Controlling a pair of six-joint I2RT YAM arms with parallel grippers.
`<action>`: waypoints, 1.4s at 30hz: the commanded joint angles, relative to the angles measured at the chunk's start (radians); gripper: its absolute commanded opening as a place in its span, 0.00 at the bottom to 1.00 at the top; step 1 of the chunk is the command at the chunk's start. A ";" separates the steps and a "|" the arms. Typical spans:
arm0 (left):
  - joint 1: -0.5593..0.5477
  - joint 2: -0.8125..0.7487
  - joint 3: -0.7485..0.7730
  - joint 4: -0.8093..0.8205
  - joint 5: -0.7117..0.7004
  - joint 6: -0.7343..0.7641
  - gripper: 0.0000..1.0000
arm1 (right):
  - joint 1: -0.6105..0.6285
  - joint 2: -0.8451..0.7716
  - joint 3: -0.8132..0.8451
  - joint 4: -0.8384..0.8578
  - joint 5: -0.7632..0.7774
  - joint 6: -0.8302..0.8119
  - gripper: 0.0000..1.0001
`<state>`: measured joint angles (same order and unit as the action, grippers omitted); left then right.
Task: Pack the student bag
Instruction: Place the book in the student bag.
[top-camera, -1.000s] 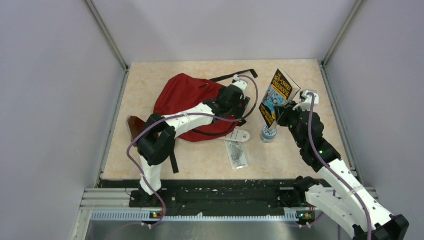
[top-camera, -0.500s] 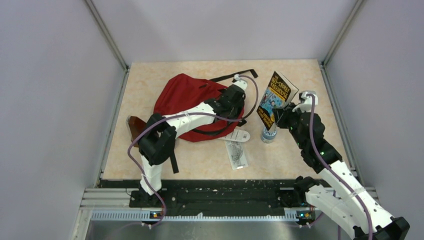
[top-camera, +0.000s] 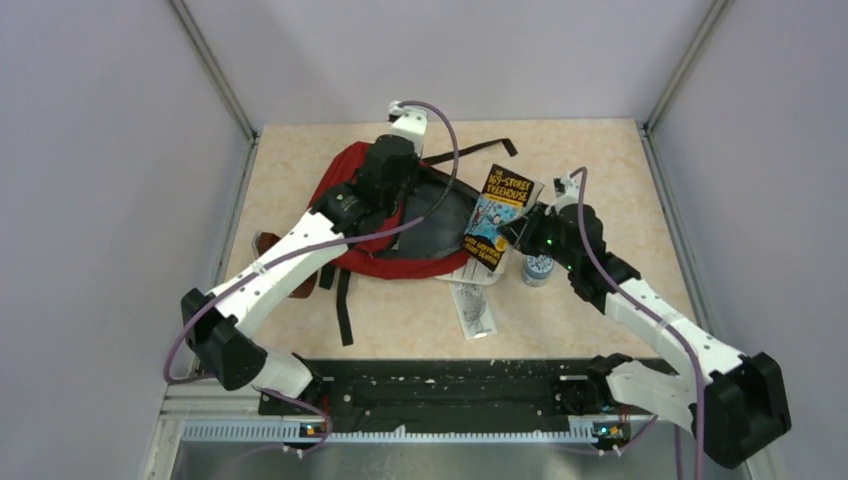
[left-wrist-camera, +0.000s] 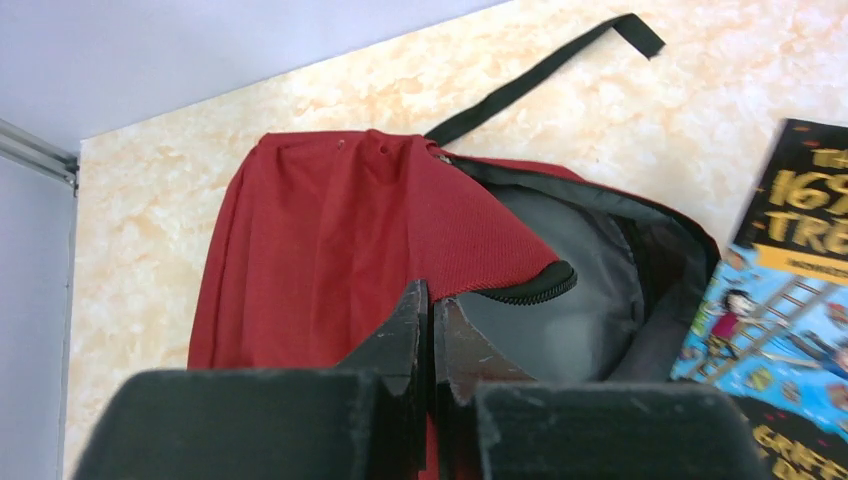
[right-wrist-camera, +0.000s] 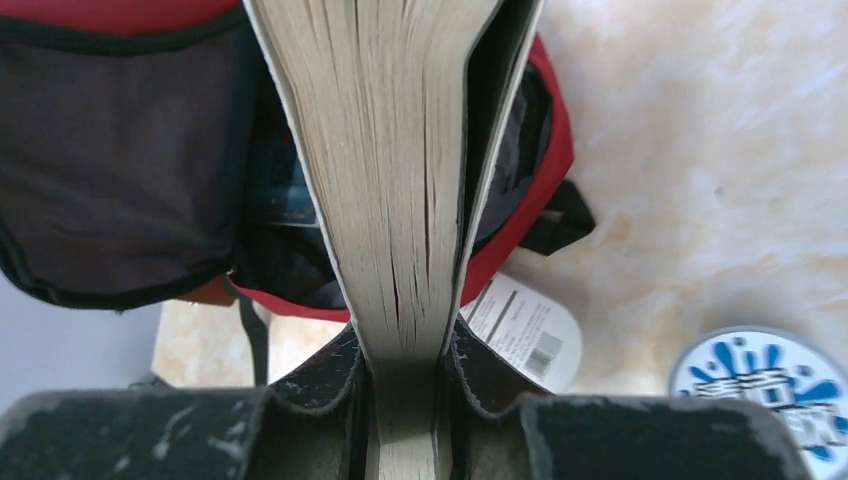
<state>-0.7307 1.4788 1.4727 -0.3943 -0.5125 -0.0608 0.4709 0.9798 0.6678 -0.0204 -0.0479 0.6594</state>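
The student bag (top-camera: 350, 190) is a red backpack lying at the table's middle left, its dark grey inside (left-wrist-camera: 580, 300) showing. My left gripper (top-camera: 392, 192) is shut on the red top flap (left-wrist-camera: 400, 220) and holds it raised, the fingers (left-wrist-camera: 432, 310) pinched on the fabric by the black zipper edge. My right gripper (top-camera: 525, 232) is shut on a colourful paperback book (top-camera: 497, 215). The book's far end sits at the bag's mouth. In the right wrist view the page edges (right-wrist-camera: 390, 150) run up from my gripper (right-wrist-camera: 405, 350) over the bag's dark opening (right-wrist-camera: 120, 150).
A round tin with a blue-and-white lid (top-camera: 538, 268) stands right of the bag. A white label tag (top-camera: 478, 270) and a clear packet (top-camera: 473, 308) lie in front. A brown pouch (top-camera: 268, 245) lies at the bag's left. Black straps (top-camera: 345, 315) trail out.
My left gripper shut on the bag's flap and pulled it up and back, opening the bag. My right gripper carried the book left and down to the opening.
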 joint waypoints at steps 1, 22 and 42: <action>-0.001 -0.143 -0.060 0.014 0.073 0.006 0.00 | 0.045 0.086 0.070 0.183 -0.091 0.150 0.00; 0.095 -0.283 -0.225 0.152 0.348 -0.031 0.00 | 0.283 0.502 0.132 0.496 -0.012 0.418 0.00; 0.097 -0.333 -0.300 0.197 0.435 -0.048 0.00 | 0.367 0.596 0.198 0.641 0.021 0.464 0.00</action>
<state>-0.6353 1.2064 1.1744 -0.2874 -0.1043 -0.1188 0.8249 1.5509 0.7471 0.4664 -0.0448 1.1427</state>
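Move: The bag's opening, where the book goes, lies some 18 cm left of the right hand, about 4 cm ahead and 13 cm below. From that hand, the blue tin is roughly 7 cm right, 4 cm back and 17 cm down; the white card is about 7 cm left, 4 cm back and 19 cm down. For the left hand, already holding up the flap, the opening is about 6 cm right, level fore and aft, and some 22 cm below. Carry the gripped book with the right hand about 18 cm left and down into the open bag, tipping the fingers down and rolling the hand's left side up some 20 degrees; draw it back about 6 cm, still dipping, then ease slightly forward, left and up. Keep the left fingers pinched on the flap, backing that hand about 5 cm while turning it clockwise. ##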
